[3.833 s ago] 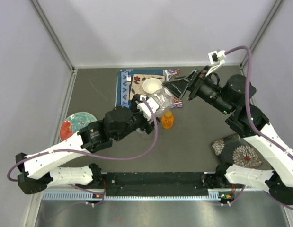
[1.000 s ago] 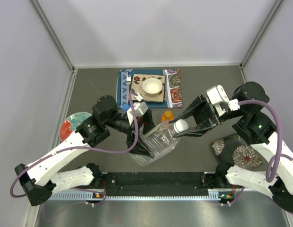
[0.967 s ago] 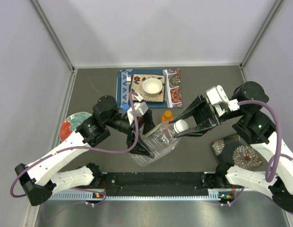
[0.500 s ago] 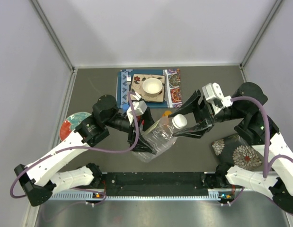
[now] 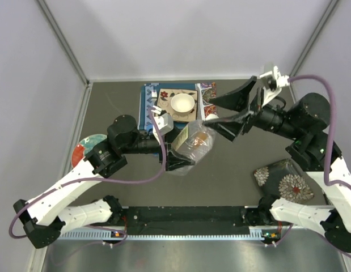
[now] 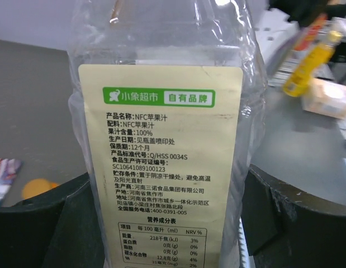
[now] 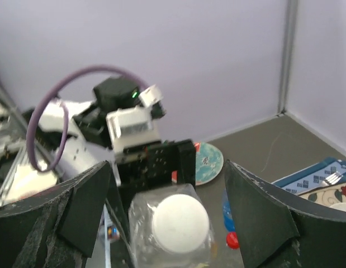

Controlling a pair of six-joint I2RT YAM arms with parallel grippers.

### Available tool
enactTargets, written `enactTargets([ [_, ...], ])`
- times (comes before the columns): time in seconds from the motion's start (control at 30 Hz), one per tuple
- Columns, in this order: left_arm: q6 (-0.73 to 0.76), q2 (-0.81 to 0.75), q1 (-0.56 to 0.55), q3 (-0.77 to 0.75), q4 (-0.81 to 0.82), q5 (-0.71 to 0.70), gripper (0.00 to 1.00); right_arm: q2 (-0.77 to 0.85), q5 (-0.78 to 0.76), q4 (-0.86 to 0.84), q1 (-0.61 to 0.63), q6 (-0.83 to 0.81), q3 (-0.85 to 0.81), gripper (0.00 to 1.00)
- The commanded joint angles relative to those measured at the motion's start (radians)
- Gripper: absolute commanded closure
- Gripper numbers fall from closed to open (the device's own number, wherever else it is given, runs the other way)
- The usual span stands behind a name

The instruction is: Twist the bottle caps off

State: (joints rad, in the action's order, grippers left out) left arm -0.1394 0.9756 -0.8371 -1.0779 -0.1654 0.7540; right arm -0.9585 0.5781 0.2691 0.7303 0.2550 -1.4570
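A clear plastic bottle with a cream label is held off the table, my left gripper shut on its body from both sides. The gripper has its dark fingers pressed against the bottle's walls. The bottle's white cap points at my right gripper. That gripper is open, its jaws wide on either side of the cap and clear of it. A blue bottle with a red cap is on the table below.
A white bowl sits on a patterned mat at the back. A teal and red plate lies at the left and a dark floral plate at the right. Grey walls close in three sides.
My right gripper, shut on the white cap a second ago, has opened and drawn back. My left arm has carried the bottle away from the near edge, towards the mat.
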Motion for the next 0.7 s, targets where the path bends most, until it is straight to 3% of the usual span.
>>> enactTargets([
  [0.0,0.113,-0.018,-0.06,-0.057,-0.023,-0.355,0.7,-0.032,-0.295,-0.027,-0.002,0.206,-0.088,0.18],
  [0.17,0.175,-0.003,-0.173,-0.066,-0.033,-0.809,0.71,-0.088,-0.431,0.084,-0.002,0.315,-0.128,0.19],
  [0.3,0.208,0.027,-0.243,-0.07,-0.025,-1.06,0.71,-0.106,-0.546,0.139,-0.003,0.351,-0.115,0.2],
  [0.47,0.251,0.057,-0.309,-0.065,-0.005,-1.232,0.71,-0.124,-0.575,0.162,-0.002,0.374,-0.097,0.21],
  [0.67,0.267,0.072,-0.335,-0.056,0.021,-1.288,0.73,-0.158,-0.575,0.167,-0.002,0.38,-0.092,0.22],
])
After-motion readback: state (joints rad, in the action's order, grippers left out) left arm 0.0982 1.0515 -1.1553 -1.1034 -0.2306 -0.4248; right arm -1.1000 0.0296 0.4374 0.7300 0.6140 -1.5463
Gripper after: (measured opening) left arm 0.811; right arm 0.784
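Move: The juice bottle is already in my left grip; its white cap sits about 7 cm ahead of that hand, 6 cm to its right and 9 cm above. From my open right hand the cap lies roughly 2 cm left and 3 cm below, level fore and aft. On the table, the orange bottle stands about 15 cm ahead of my right hand, 1 cm left and 45 cm below; the bowl is some 21 cm beyond it and 7 cm farther left. I swing both hands forward together by about 10 cm, sinking some 3 cm. My left keeps its hold on the bottle and turns it nearly 50 degrees counter-clockwise; my right, fingers staying open, first lifts a little, then dips, turning clockwise and tipping by about 30 degrees each so its fingers come back around the cap without closing. ##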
